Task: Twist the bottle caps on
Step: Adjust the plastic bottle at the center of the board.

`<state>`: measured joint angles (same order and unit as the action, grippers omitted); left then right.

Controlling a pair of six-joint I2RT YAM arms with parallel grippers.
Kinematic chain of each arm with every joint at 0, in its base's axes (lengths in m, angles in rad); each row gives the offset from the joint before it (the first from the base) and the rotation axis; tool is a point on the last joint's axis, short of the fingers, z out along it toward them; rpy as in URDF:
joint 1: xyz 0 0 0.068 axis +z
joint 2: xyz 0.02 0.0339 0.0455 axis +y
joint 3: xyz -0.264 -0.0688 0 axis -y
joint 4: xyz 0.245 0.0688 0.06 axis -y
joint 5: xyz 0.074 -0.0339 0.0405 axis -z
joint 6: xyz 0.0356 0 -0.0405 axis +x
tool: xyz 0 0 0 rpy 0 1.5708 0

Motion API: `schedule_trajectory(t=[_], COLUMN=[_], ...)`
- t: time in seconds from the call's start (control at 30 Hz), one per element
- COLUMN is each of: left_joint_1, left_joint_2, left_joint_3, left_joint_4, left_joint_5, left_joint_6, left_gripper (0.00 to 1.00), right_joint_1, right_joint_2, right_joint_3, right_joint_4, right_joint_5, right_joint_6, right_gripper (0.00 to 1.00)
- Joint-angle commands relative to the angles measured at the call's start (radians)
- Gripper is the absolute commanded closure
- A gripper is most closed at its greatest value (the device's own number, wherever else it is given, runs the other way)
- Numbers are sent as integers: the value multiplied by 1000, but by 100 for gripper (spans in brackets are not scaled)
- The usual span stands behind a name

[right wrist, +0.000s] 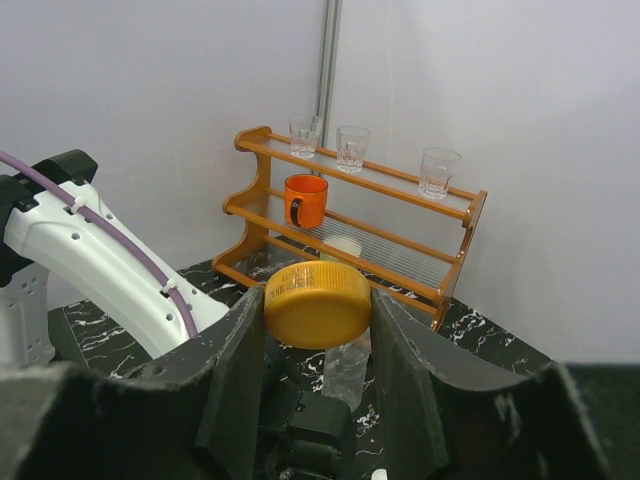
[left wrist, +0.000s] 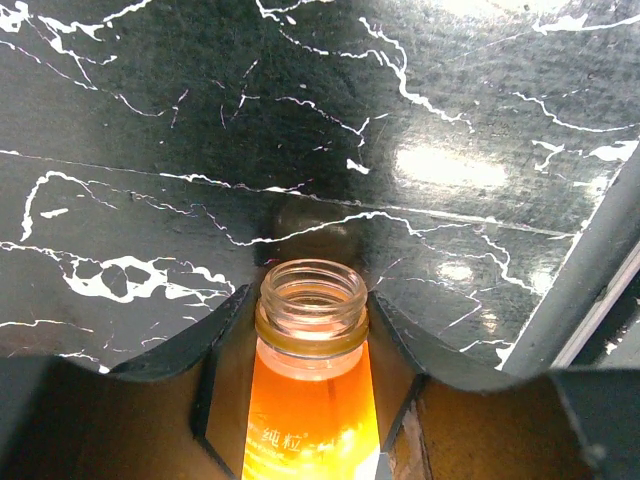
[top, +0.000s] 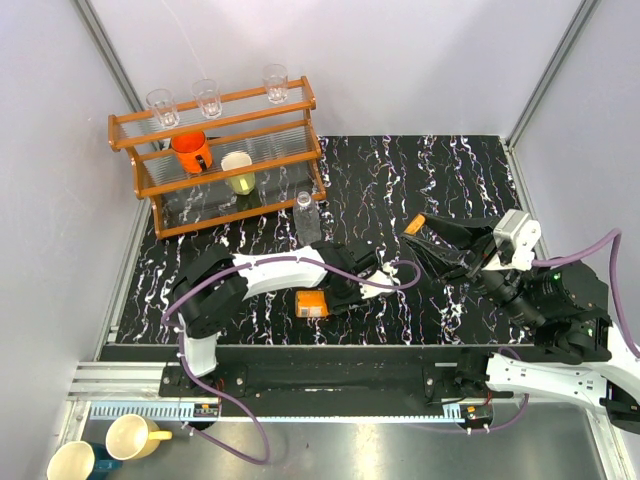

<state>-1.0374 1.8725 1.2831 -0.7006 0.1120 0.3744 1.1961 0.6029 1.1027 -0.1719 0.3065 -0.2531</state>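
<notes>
My left gripper (left wrist: 312,335) is shut on the short orange bottle (left wrist: 310,400), its dark fingers (left wrist: 225,335) pressing either side below the neck. The bottle's threaded mouth (left wrist: 312,300) is bare. In the top view this bottle (top: 312,304) sits near the front middle of the table in the left gripper (top: 326,297). My right gripper (right wrist: 318,320) is shut on the orange bottle cap (right wrist: 318,303), held above the table at the centre right (top: 415,226). The taller clear bottle (top: 307,218) stands upright and uncapped next to the rack, and shows behind the cap (right wrist: 347,372).
A wooden rack (top: 225,165) at the back left carries three clear glasses (top: 207,97), an orange mug (top: 190,151) and a pale cup (top: 239,172). Two yellow mugs (top: 135,436) sit below the table's front left. The left arm (top: 270,272) lies across the middle.
</notes>
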Motion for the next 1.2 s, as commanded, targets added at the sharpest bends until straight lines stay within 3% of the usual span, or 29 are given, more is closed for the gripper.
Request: schedule_trajectory(t=[0.0, 0.1, 0.27, 0.47, 0.7, 0.8, 0.83, 1.17], left_joint_1=[2, 2, 2, 2, 2, 2, 2, 57], left_joint_2=[-21, -44, -107, -157, -180, -197, -205, -308], left_joint_3=[4, -13, -44, -57, -59, -74, -77, -105], left_joint_4=[26, 27, 36, 36, 36, 39, 38, -20], left_joint_5=[15, 23, 31, 44, 69, 71, 71, 35], left_joint_6=[3, -3, -6, -12, -17, -14, -9, 41], left_gripper=[92, 82, 47, 29, 20, 12, 1, 1], right_joint_1=[8, 8, 8, 8, 8, 10, 8, 7], right_joint_2=[-11, -11, -15, -9, -3, -3, -3, 0], right_joint_3=[23, 23, 22, 23, 34, 39, 39, 39], right_joint_4=[-8, -8, -12, -21, -29, -37, -37, -43], right_joint_5=[31, 29, 32, 32, 34, 37, 37, 34], right_joint_6=[6, 8, 15, 21, 20, 21, 23, 28], right_gripper=[66, 66, 63, 63, 63, 63, 63, 62])
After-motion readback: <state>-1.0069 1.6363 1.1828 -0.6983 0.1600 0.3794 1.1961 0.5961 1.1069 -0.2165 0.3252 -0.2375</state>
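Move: The left hand already has the orange plastic bottle by its neck, laid over with the mouth to the right; its middle is about 5 cm to the left of the finger pads and roughly level with them. The white cap lies some 13 cm ahead and 4 cm to the right, and the clear bottle stands about 16 cm ahead and 7 cm to the left. From the right hand, holding the orange cap up high, the plastic bottle is some 17 cm left, 4 cm ahead and 45 cm down. Upward comes the left hand, after spreading its fingers off the bottle's neck: it climbs in two stages, about 5 cm in all, the fingers going from roughly half open to fully wide. Late in the lift it eases slightly left, back over the bottle's body, the fingertips tipping nearly 10 degrees farther to the right. The right hand keeps its pinch on the orange cap. ##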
